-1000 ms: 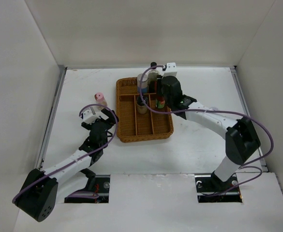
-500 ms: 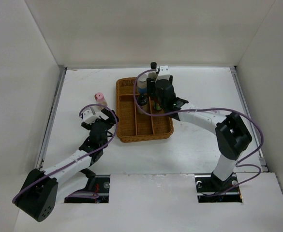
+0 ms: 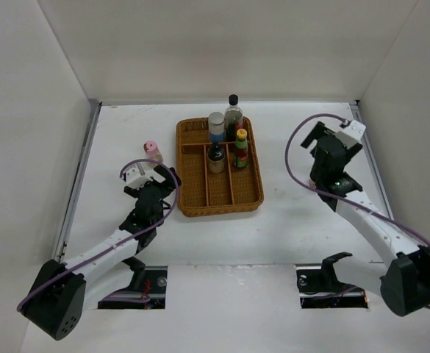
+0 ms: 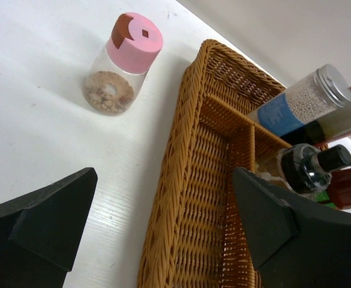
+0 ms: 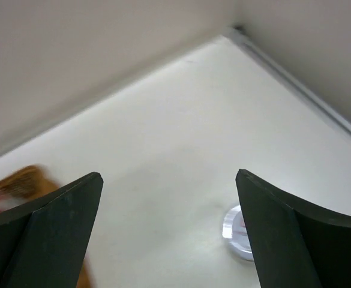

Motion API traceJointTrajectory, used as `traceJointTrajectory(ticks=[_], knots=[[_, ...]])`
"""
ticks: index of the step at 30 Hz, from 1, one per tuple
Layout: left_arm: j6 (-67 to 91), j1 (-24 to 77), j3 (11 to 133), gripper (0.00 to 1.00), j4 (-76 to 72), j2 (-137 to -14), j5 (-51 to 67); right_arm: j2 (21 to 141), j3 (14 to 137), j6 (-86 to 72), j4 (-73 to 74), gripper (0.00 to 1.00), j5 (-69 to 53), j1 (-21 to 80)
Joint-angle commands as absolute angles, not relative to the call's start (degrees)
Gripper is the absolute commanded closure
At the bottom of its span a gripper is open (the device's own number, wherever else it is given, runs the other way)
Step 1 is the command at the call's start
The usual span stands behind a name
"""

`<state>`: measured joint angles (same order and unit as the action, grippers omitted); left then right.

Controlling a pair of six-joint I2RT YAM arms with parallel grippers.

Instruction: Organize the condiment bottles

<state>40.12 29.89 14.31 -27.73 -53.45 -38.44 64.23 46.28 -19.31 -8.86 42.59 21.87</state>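
Note:
Four condiment bottles stand in the back of the wicker tray (image 3: pixel 200 193): a grey-lidded blue-labelled jar (image 3: pixel 216 126), a tall dark bottle (image 3: pixel 234 112), a short dark bottle (image 3: pixel 215 154) and a yellow-capped bottle (image 3: pixel 242 148). The pink-lidded jar (image 3: pixel 152 151) stands on the table left of the tray. My left gripper (image 3: pixel 160 179) is open, nearer than that jar (image 4: pixel 124 63), and straddles the tray's left rim (image 4: pixel 184 150). My right gripper (image 3: pixel 323 138) hangs open and empty over the far right of the table. A white-lidded jar (image 5: pixel 238 231) shows by its right finger.
White walls close in the table on three sides; the right wall's metal edge (image 5: pixel 295 84) runs close beyond the right gripper. The tray's front left compartment holds nothing. In the left wrist view the grey-lidded jar (image 4: pixel 301 99) and short dark bottle (image 4: pixel 310 168) stand behind the right finger.
My right gripper has opened, left the yellow-capped bottle standing in the tray, and swung away to the far right of the table. The left arm has not moved.

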Motion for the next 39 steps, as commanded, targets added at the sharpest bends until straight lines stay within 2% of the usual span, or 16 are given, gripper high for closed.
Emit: traceJointTrajectory(ticks=[1, 13, 16, 31, 34, 39], knots=[[41.0, 30.9, 14.4, 0.0, -30.6, -53.1, -38.1, 66.9, 43.2, -27.4, 0.7, 0.0, 45.3, 16.1], [41.5, 31.4, 14.0, 0.0, -29.4, -51.1, -38.1, 81.8, 42.1, -30.8, -0.9, 0.0, 41.7, 11.7], [41.5, 31.4, 14.2, 0.0, -29.4, -52.2, -38.1, 83.7, 42.3, -30.9, -0.8, 0.05, 41.2, 11.2], [41.8, 31.2, 14.2, 0.0, -29.4, -52.2, -37.9, 70.4, 38.4, -30.3, 0.9, 0.03, 44.3, 13.5], [41.8, 31.3, 14.2, 0.0, -29.4, -52.4, -37.9, 70.5, 37.5, -31.3, 3.2, 0.0, 43.9, 13.2], [41.8, 31.5, 14.2, 0.0, -29.4, -52.0, -37.9, 75.0, 36.8, -33.7, 1.7, 0.01, 40.5, 11.7]])
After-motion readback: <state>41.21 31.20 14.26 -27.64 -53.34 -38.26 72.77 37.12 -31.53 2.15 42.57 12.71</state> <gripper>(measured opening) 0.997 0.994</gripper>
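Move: The grey-lidded jar, the last bottle standing on the right of the table, lies about 6 cm to the right of the empty right hand, level with it fore and aft, and some 22 cm below. The yellow-capped sauce bottle, already in the tray, is roughly 8 cm ahead and 21 cm left; the dark-capped bottle about 5 cm ahead and 31 cm left. From the left hand the jar is some 53 cm right, 5 cm ahead and 10 cm lower. The grey-lidded jar is approached from above: the right hand drops quickly, about 15 cm, swinging right as its fingers tip down some 20 degrees and turn a little clockwise. Low over the jar it eases back about 3 cm, rising slightly, then sinks again so that the wide-open fingers flank the view of the lid; no grip is taken. ##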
